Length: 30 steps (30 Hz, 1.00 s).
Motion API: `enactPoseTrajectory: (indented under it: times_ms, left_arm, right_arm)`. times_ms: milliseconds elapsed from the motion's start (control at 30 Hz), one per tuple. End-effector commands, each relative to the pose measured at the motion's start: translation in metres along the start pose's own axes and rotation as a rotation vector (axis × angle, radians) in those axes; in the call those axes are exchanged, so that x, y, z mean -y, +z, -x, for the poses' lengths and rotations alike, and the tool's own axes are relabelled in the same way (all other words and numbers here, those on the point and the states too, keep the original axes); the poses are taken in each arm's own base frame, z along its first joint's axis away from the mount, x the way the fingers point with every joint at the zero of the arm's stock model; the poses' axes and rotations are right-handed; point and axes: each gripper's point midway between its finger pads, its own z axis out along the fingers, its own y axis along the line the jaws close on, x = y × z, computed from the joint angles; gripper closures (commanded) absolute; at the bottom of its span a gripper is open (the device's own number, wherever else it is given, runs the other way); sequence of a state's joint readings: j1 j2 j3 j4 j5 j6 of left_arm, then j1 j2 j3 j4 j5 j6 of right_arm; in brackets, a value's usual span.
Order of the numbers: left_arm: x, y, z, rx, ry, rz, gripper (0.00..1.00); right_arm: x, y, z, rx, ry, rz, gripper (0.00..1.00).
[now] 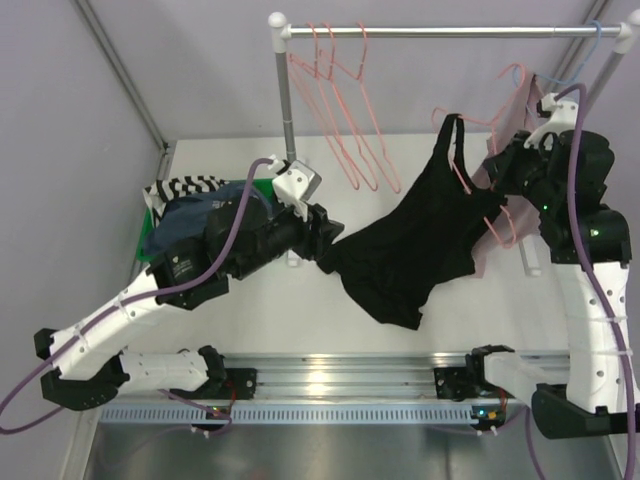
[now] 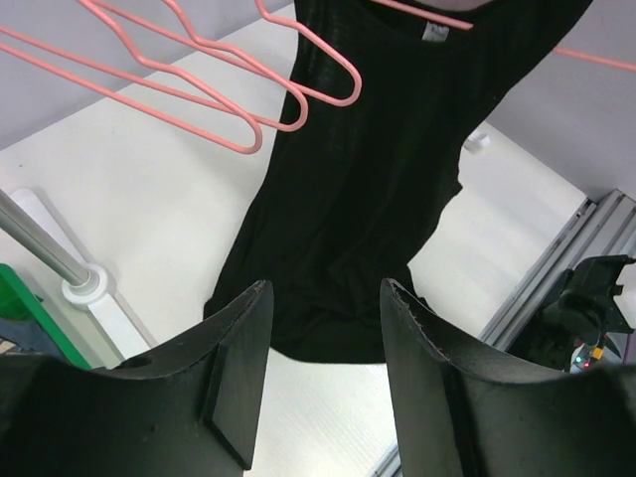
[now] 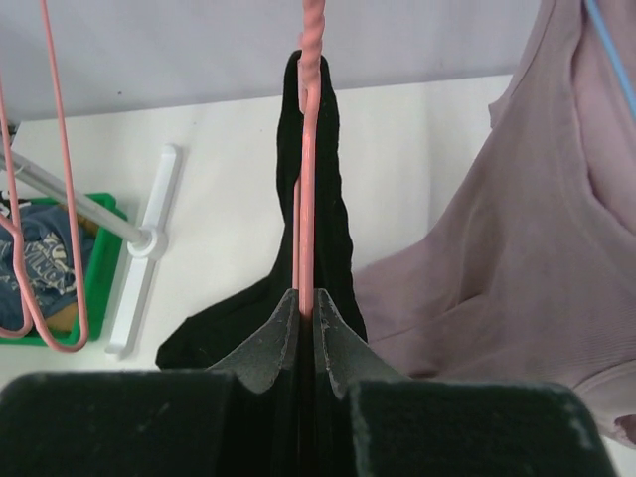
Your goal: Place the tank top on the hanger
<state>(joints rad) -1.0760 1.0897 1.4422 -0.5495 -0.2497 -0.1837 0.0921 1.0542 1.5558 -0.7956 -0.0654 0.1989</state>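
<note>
The black tank top [image 1: 420, 240] hangs in mid-air over the table, draped on a salmon-pink wire hanger [image 1: 463, 178] that runs through its neck. My right gripper [image 1: 500, 165] is shut on that hanger's wire [image 3: 309, 149], and the black cloth [image 3: 328, 219] hangs just beyond its fingertips [image 3: 308, 308]. My left gripper [image 1: 330, 245] sits at the top's lower left edge. In the left wrist view its fingers [image 2: 238, 348] stand half open around bare table, with the hem [image 2: 338, 338] just ahead of them [image 2: 323, 298]. The hanger's hook shows above the top.
Several more pink hangers [image 1: 340, 110] hang from the rail [image 1: 450, 32] at the back. A dusty-pink top [image 3: 517, 248] and a light blue hanger [image 1: 590, 50] hang behind my right arm. A green bin [image 1: 155, 215] of clothes stands at the left, by the rack post [image 1: 287, 110].
</note>
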Motion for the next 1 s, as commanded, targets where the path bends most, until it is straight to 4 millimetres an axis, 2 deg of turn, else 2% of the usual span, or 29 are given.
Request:
enactPoseTrajectory:
  times_ms: [0, 167, 233, 500, 667, 700, 767, 967]
  left_arm:
    - [0.007, -0.005, 0.026, 0.064, 0.014, -0.036, 0.48]
    - [0.01, -0.002, 0.028, 0.066, 0.022, -0.05, 0.48]
    - [0.01, -0.001, 0.027, 0.063, 0.027, -0.053, 0.48]
    - [0.013, 0.007, 0.021, 0.046, 0.044, -0.062, 0.48]
    - [0.014, 0.01, 0.018, 0.036, 0.055, -0.066, 0.48]
    - [0.014, 0.01, 0.018, 0.036, 0.057, -0.065, 0.48]
    - [0.013, 0.011, 0.018, 0.034, 0.06, -0.063, 0.48]
    - [0.012, 0.012, 0.014, 0.025, 0.072, -0.06, 0.48]
  right_arm:
    - [-0.002, -0.016, 0.045, 0.117, -0.026, 0.032, 1.0]
    - [-0.002, -0.018, 0.063, 0.138, -0.035, 0.034, 1.0]
    - [0.008, -0.02, 0.073, 0.158, -0.031, -0.004, 1.0]
    - [0.017, -0.034, 0.105, 0.225, -0.039, -0.033, 1.0]
    - [0.019, -0.026, 0.123, 0.237, -0.018, -0.013, 1.0]
    - [0.021, -0.018, 0.124, 0.224, -0.012, -0.01, 1.0]
    - [0.022, -0.016, 0.127, 0.222, -0.015, -0.003, 1.0]
    - [0.031, 0.008, 0.119, 0.169, -0.005, -0.008, 1.0]
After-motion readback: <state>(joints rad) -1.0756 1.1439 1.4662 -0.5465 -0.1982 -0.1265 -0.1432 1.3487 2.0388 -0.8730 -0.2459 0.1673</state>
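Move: The right hand still pinches the pink hanger carrying the black tank top. The free stretch of rail it is headed for lies roughly 15 cm ahead, 8 cm right and 10 cm above. Beside it, the blue hanger's hook is about 15 cm ahead, 13 cm right and 10 cm up; the mauve top hangs 12 cm ahead, 9 cm right and 10 cm below; the empty pink hangers are 14 cm ahead, 17 cm left. From the left hand that stretch is some 25 cm ahead, 27 cm right and 10 cm above. Upwards first, by about 10 cm and drifting nearly 5 cm to the right, the right hand carries the hanger towards the rail beside the blue one, fingers tipping up some 10 degrees. Then it swings forward about 4 cm, bringing the hook up to the rail, and sinks about a centimetre at the end, fingers keeping their pinch throughout. ##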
